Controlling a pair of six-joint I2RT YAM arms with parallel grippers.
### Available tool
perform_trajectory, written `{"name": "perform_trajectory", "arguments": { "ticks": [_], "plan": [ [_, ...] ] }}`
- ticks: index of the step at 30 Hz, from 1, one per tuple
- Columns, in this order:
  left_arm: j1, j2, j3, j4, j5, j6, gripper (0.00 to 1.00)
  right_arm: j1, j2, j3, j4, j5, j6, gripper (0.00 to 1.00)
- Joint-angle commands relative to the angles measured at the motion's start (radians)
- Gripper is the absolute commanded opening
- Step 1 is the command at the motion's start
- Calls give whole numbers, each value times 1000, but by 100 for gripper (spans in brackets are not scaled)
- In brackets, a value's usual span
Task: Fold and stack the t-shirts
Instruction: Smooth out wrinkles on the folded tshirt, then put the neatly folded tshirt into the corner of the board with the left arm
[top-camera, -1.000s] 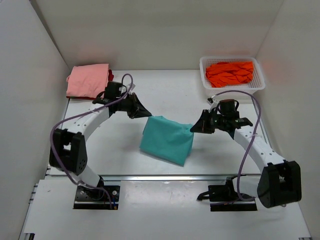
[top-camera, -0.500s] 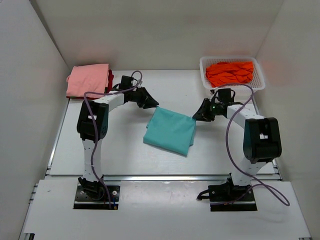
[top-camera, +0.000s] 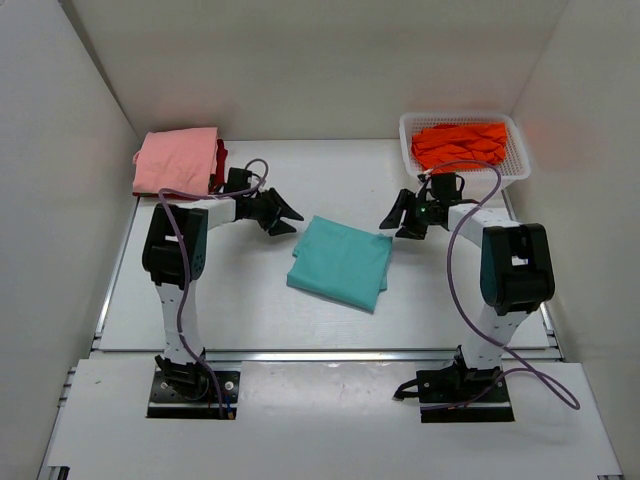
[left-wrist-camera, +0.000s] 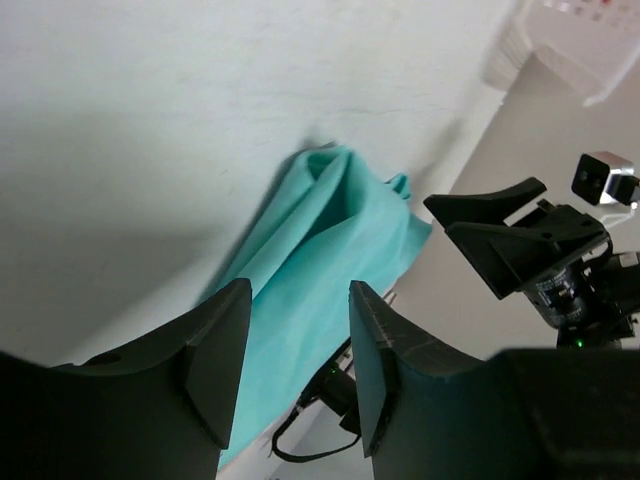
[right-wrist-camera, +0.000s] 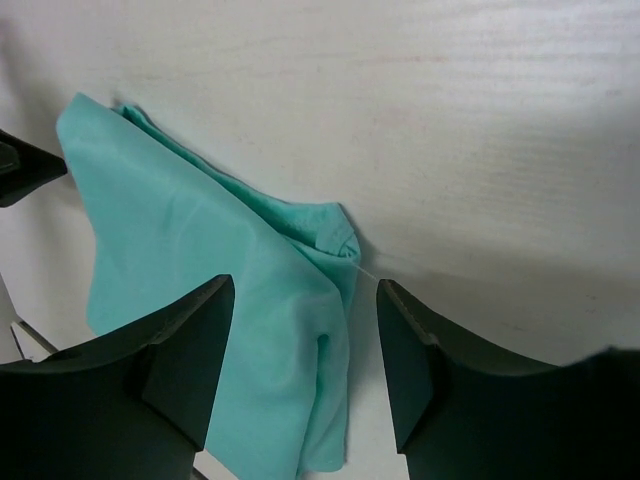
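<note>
A folded teal t-shirt (top-camera: 340, 262) lies flat in the middle of the table. My left gripper (top-camera: 288, 220) hovers open just off its far left corner, nothing between the fingers. My right gripper (top-camera: 394, 226) is open beside its far right corner, also holding nothing. In the left wrist view the teal t-shirt (left-wrist-camera: 320, 240) lies beyond the open gripper (left-wrist-camera: 298, 300). The right wrist view shows the same shirt (right-wrist-camera: 200, 260) under the spread gripper (right-wrist-camera: 305, 290). A salmon pink t-shirt (top-camera: 178, 160) rests folded at the far left on a dark red one (top-camera: 220, 155). An orange t-shirt (top-camera: 460, 145) fills the basket.
The white mesh basket (top-camera: 520, 170) stands at the far right corner. White walls close in the table on the left, back and right. The right arm's gripper (left-wrist-camera: 520, 235) shows across the shirt in the left wrist view.
Both grippers carried the teal t-shirt's far edge away from me, laid it flat, then opened and let go. The arms now reach further back.
</note>
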Motion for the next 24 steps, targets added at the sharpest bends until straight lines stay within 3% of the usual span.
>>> {"name": "perform_trajectory", "arguments": {
  "ticks": [1,10,24],
  "plan": [
    [-7,-102,-32,-94,-69,97,55,11,-64,-45,38,18,-14,56],
    [-103,-49,158,-441,-350,373,81,-18,-162,-119,25,41,-17,54],
    [-280,-38,129,-607,-553,514,79,-59,-320,-255,35,41,-12,53]
  ]
}}
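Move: The folded teal t-shirt's middle lies about 9 cm back, 9 cm right and 4 cm below the left hand, whose fingers hang half open near its far-left corner. From the right hand the same t-shirt is some 8 cm back, 9 cm left and 5 cm below. The pink folded stack stands roughly 25 cm left of the left hand and 14 cm farther out; the basket is about 17 cm ahead and 16 cm right of the right hand. Bring the left gripper back about 7 cm and down some 3 cm to the t-shirt's left edge, spreading the fingers wide and swinging them from rightward-slanting to steeply down, turning clockwise, so that they straddle that edge. Meanwhile draw the half-open right gripper back about 5 cm and 3 cm right, off past the t-shirt's far-right corner, dipping slightly, then rising. ##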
